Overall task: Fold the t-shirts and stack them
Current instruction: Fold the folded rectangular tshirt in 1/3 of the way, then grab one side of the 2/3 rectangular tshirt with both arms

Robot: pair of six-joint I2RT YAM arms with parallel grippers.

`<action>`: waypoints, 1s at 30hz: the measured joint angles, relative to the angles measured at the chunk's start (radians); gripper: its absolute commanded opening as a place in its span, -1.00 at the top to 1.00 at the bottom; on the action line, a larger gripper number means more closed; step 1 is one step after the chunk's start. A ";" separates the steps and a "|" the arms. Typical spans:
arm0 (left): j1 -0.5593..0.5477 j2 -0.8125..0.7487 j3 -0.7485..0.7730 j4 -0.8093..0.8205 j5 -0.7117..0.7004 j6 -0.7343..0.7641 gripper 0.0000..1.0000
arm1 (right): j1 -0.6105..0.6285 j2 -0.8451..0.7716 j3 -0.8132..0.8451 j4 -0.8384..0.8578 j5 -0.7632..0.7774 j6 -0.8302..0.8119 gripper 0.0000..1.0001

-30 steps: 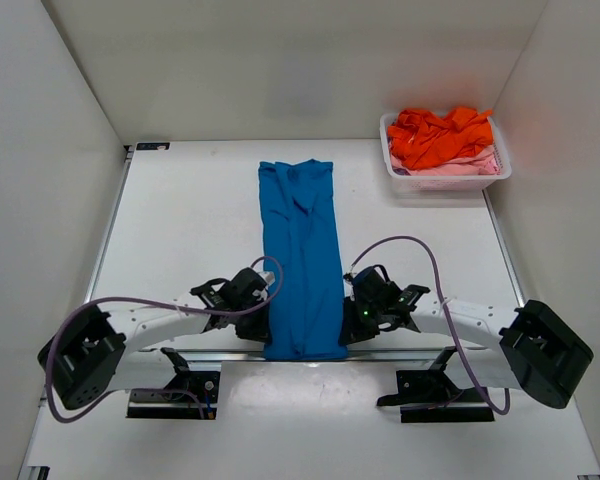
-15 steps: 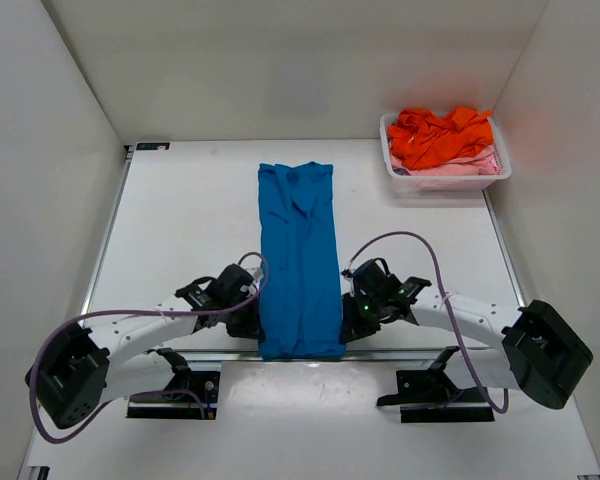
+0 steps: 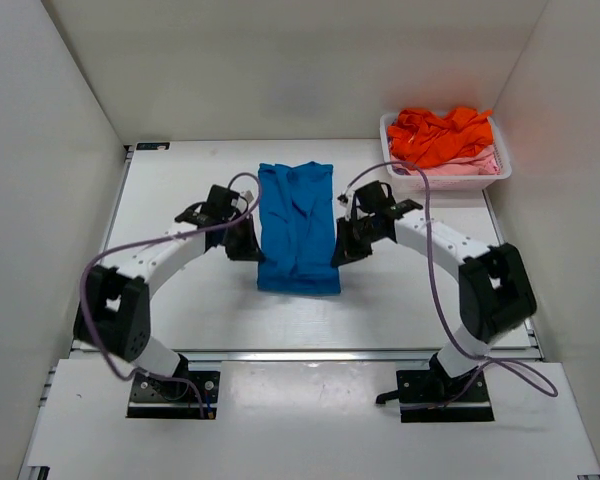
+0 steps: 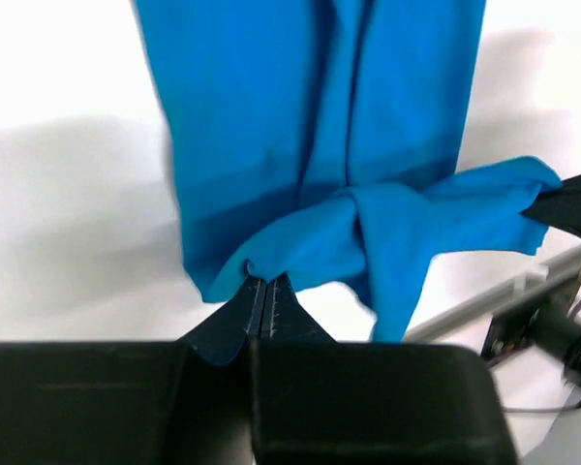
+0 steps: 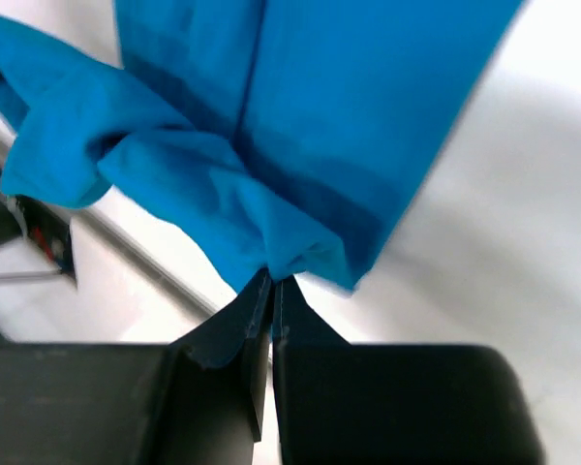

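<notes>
A bright blue t-shirt [image 3: 297, 215] lies as a long folded strip at the table's centre. Its near end is lifted off the table and doubled back toward the far end. My left gripper [image 3: 251, 243] is shut on the left corner of that lifted hem [image 4: 271, 254]. My right gripper [image 3: 340, 246] is shut on the right corner [image 5: 295, 247]. Between the two grips the hem sags in a bunched fold [image 4: 407, 228]. An orange t-shirt [image 3: 438, 135] is heaped over a pale pink one [image 3: 460, 166] in the basket.
A white lattice basket [image 3: 445, 181] stands at the far right corner of the table. White walls close in the left, right and far sides. The metal rail of the near table edge [image 3: 300, 353] runs across in front of the arm bases.
Both grippers have carried the blue t-shirt's near hem away from the table's front edge toward the far end, so the strip now lies shorter and doubled. Both arms have reached out farther.
</notes>
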 measured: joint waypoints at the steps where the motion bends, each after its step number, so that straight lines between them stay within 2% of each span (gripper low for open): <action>1: 0.019 0.049 0.045 -0.002 0.002 0.013 0.77 | -0.021 0.045 0.048 -0.010 -0.002 -0.019 1.00; 2: 0.036 0.095 0.087 0.001 0.004 0.026 0.67 | -0.041 0.087 0.095 -0.019 -0.003 -0.036 0.86; 3: 0.053 0.141 0.127 0.007 0.005 0.037 0.45 | -0.061 0.133 0.143 -0.023 -0.003 -0.047 0.72; 4: 0.071 0.187 0.168 0.003 0.008 0.046 0.19 | -0.079 0.176 0.192 -0.027 -0.002 -0.061 0.45; 5: 0.086 0.228 0.206 0.003 0.008 0.055 0.03 | -0.097 0.217 0.238 -0.027 0.002 -0.069 0.12; 7: 0.120 0.307 0.277 0.008 0.015 0.060 -0.02 | -0.132 0.280 0.312 -0.019 0.011 -0.083 -0.17; 8: 0.136 0.341 0.305 0.019 0.019 0.057 -0.13 | -0.147 0.300 0.338 -0.014 0.013 -0.089 -0.22; 12: 0.185 0.387 0.323 0.055 0.029 0.039 -0.15 | -0.192 0.317 0.377 0.010 0.035 -0.088 -0.22; 16: 0.188 0.342 0.227 0.121 0.033 0.027 -0.16 | -0.194 0.282 0.317 0.055 0.056 -0.081 -0.21; 22: 0.122 0.111 -0.121 0.172 0.003 -0.029 -0.16 | -0.125 0.114 -0.018 0.121 0.067 -0.023 -0.22; 24: 0.079 0.024 -0.224 0.190 -0.022 -0.063 -0.18 | -0.097 0.068 -0.119 0.151 0.067 0.018 -0.28; 27: 0.021 -0.037 -0.322 0.239 -0.047 -0.123 -0.19 | -0.061 0.019 -0.235 0.206 0.055 0.079 -0.29; 30: -0.014 -0.048 -0.348 0.293 -0.090 -0.183 -0.20 | -0.043 -0.019 -0.296 0.294 0.051 0.143 -0.18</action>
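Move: I hold the hem's near corners in both shut hands, about 9 cm above the table. The middle of the lying shirt, where the flap is going, is about 12 cm ahead and 7 cm right of my left hand, and 13 cm ahead and 7 cm left of my right. From my left hand the shirt's far end is about 27 cm ahead, 7 cm right; its near fold is roughly 4 cm back, 7 cm right. I swing both hands quickly forward over the shirt, about 12 cm with my left and 14 with my right, opening the fingers wide on the way so the hem corners come free. Then I turn back and down, some 15 cm back and well below where I began, bringing my open fingers low beside the two corners of the near fold, one hand turned slightly outward at each side. ##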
